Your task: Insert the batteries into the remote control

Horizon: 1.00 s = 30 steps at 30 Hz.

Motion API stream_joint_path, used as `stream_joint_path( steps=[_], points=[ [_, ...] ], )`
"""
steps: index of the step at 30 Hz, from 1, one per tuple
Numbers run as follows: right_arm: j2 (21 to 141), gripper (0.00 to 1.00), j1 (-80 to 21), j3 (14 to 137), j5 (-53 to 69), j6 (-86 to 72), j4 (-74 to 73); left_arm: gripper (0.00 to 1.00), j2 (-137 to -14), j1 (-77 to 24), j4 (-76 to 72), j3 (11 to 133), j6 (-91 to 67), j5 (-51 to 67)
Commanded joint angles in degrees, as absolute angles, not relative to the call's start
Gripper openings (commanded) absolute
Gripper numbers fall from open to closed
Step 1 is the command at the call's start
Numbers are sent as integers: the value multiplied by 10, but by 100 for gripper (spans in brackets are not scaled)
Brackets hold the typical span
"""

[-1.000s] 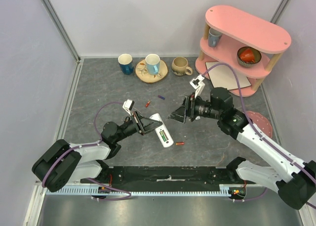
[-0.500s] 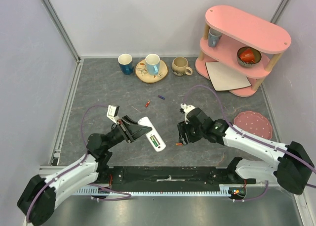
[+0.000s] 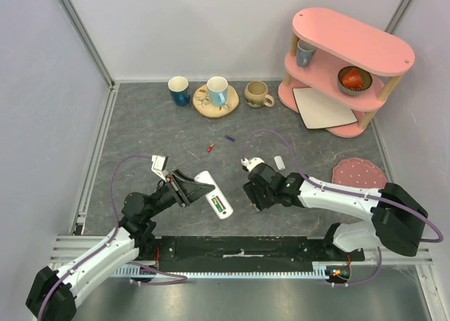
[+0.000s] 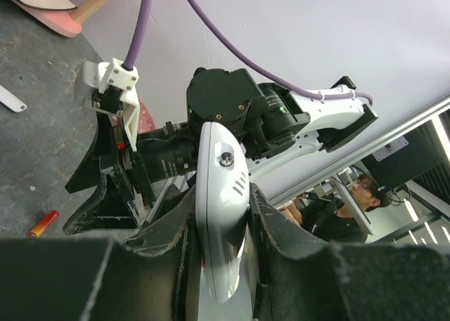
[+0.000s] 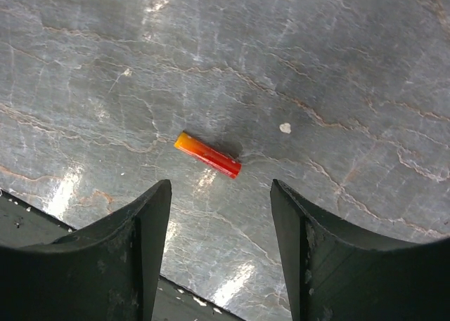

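Note:
My left gripper (image 3: 191, 188) is shut on the remote control (image 3: 213, 194), a slim white handset held off the table; a green battery (image 3: 221, 205) sits in its open back. In the left wrist view the remote control (image 4: 219, 159) stands edge-on between the black pads of the left gripper (image 4: 222, 198). My right gripper (image 5: 219, 187) is open, pointing down at the floor, with a red-orange battery (image 5: 207, 154) lying just beyond its fingertips, untouched. In the top view the right gripper (image 3: 254, 194) hides that battery. A small red battery (image 3: 209, 147) and a purple one (image 3: 229, 138) lie farther back.
A small white piece (image 3: 279, 163) lies behind the right wrist. At the back stand a blue cup (image 3: 178, 90), a cup on a wooden disc (image 3: 216, 91), a beige mug (image 3: 257, 94) and a pink shelf (image 3: 346, 68) with a white card (image 3: 323, 107). A pink spotted mat (image 3: 357, 172) is at right.
The right arm swung down and toward the near edge until its gripper stood over the red-orange battery, its jaws narrowing somewhat. The left arm drew the remote back to the left.

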<state>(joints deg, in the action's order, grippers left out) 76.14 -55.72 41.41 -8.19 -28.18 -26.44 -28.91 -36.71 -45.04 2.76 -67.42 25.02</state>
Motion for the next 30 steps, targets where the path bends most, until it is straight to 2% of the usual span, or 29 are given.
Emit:
stream_joint_path(
  steps=[1, 19, 30],
  points=[
    [776, 66, -570, 439, -109, -251, -229, 2, -283, -365, -460, 0, -664, 241],
    [841, 54, -576, 433, -86, -217, -221, 2, -305, -365, -475, 4, -663, 250],
    [853, 40, -575, 426, -76, -236, -207, 2, -315, -365, -483, 3, -663, 250]
  ],
)
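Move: The loose orange-red battery lies about 2 cm to the right gripper's left, 1 cm ahead and 3 cm below. From the same gripper, the remote control held by the left one is some 13 cm left, 1 cm nearer the base and 16 cm higher; the white cover on the table is roughly 16 cm ahead, 6 cm right and 3 cm below. From the left gripper, the loose battery is about 16 cm right, 1 cm ahead and 23 cm down. Lower the right gripper almost straight down by some 2.5 cm onto the loose battery, easing about 1 cm left and turning slightly counter-clockwise, fingers still pointing mainly down. Slow the descent near the table while narrowing the fingers steadily to about two-thirds of their starting gap, without shutting them. Keep the left gripper's hold on the remote control. ##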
